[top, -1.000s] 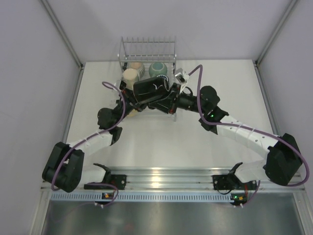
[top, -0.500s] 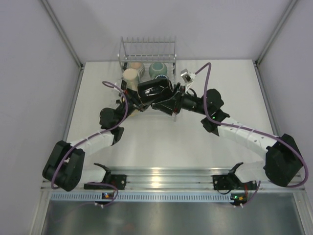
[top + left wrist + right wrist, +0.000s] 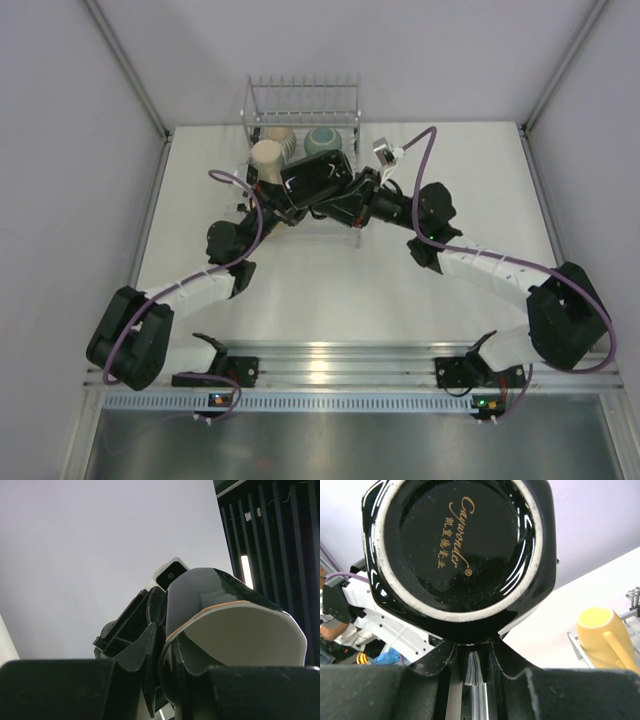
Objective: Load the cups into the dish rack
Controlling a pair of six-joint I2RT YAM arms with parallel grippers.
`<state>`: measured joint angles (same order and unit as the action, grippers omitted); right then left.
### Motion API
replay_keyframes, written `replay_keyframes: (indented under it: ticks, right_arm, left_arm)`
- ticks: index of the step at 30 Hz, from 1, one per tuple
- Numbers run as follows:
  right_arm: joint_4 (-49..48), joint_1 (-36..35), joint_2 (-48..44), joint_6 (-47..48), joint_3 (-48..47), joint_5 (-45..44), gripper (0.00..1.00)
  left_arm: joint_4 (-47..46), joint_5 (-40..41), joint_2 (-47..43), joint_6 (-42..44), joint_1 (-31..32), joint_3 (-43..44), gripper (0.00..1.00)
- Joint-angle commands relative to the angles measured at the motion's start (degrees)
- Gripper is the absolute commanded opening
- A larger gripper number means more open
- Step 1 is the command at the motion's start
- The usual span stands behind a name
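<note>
A black cup with a cream inside hangs over the front of the dish rack, held from both sides. My left gripper is shut on its rim, one finger inside and one outside. My right gripper is shut on the cup's handle, facing its printed base. In the rack stand a tall cream cup, a ribbed beige cup and a teal-green cup. A yellowish cup lies in the rack at the front left.
The rack's row of upright prongs runs along its far side, against the back wall. White walls with metal posts close in both sides of the white table. The arm bases sit on the rail at the near edge.
The black cup has shifted slightly away from me, further over the rack, and has turned a little. My right wrist has rotated and its cable has swung upward. The left arm has followed.
</note>
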<state>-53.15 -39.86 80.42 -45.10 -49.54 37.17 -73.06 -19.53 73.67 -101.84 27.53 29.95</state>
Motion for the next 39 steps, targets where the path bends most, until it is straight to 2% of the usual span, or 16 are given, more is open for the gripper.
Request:
replay_keyframes:
  ticks: [1,4,8,12,19,22,28,31,32,35,36,39]
  right_arm:
    - [-1.1,-2.2,-3.8,1.6,-0.3,1.7,0.0]
    - [1.4,-1.8,-6.1,4.2,0.3,1.0,0.0]
    - [1.7,0.2,-8.2,4.3,0.7,1.2,0.0]
    - [2.0,2.2,-9.2,4.1,0.7,1.9,0.0]
    - [-0.3,6.0,-9.6,1.3,0.5,4.1,0.0]
    - [0.1,7.4,-9.5,1.0,0.2,4.8,0.0]
    - [1.6,11.1,-9.8,1.3,-0.2,7.0,0.0]
    - [6.8,13.7,-9.7,4.9,-2.0,7.6,0.0]
    - [12.0,14.0,-9.6,6.8,-4.0,7.6,0.0]
    - [21.8,14.2,-8.4,16.6,-9.1,5.5,0.0]
    - [28.6,14.2,-7.0,19.1,-10.5,4.9,0.0]
    - [39.0,14.1,-4.0,28.3,-15.1,1.0,0.0]
  left_arm:
    - [-6.5,2.9,1.0,5.0,1.2,1.0,0.0]
    - [-6.5,2.5,2.1,5.1,1.1,0.5,0.02]
    - [-6.5,2.7,2.9,6.1,1.1,-0.4,0.31]
    - [-6.5,2.4,3.5,7.8,1.0,-0.6,0.44]
    - [-6.5,2.7,4.2,9.2,0.8,-1.5,0.53]
    - [-6.5,1.1,4.2,9.9,0.2,-1.5,0.54]
    - [-3.2,0.5,0.3,11.0,-2.3,-3.7,0.59]
    - [9.0,0.6,-5.1,14.7,-4.1,-3.3,0.61]
    - [17.5,1.5,-6.9,18.4,-4.3,-2.9,0.63]
    - [32.8,5.3,-14.4,27.0,-4.6,0.3,0.68]
    - [42.6,8.5,-16.5,29.0,-4.6,1.8,0.71]
    - [56.2,15.1,-23.4,35.4,-4.8,4.2,0.86]
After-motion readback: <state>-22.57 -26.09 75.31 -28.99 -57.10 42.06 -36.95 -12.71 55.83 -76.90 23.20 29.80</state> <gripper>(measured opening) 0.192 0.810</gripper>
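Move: Both hands hold the black cup, its middle some 5 cm ahead and 4 cm above either hand, about 3 cm to the right of the left hand and 3 cm to the left of the right. From the right hand, the rack's free front-right place lies about 17 cm ahead, 1 cm left and 27 cm below; the blue cup is 13 cm beyond that place, the yellow cup 15 cm left of it. From the left hand, the place is about 16 cm ahead, 5 cm right, 28 cm below. Rightward first, then forward as well, the right hand carries the black cup about 7 cm each way, sinking slightly and turning some 20 degrees clockwise with its grip kept. The left fingers open wide and let go of the rim; that hand drops about 5 cm, then draws off left, rolling its left side up and turning counter-clockwise. ##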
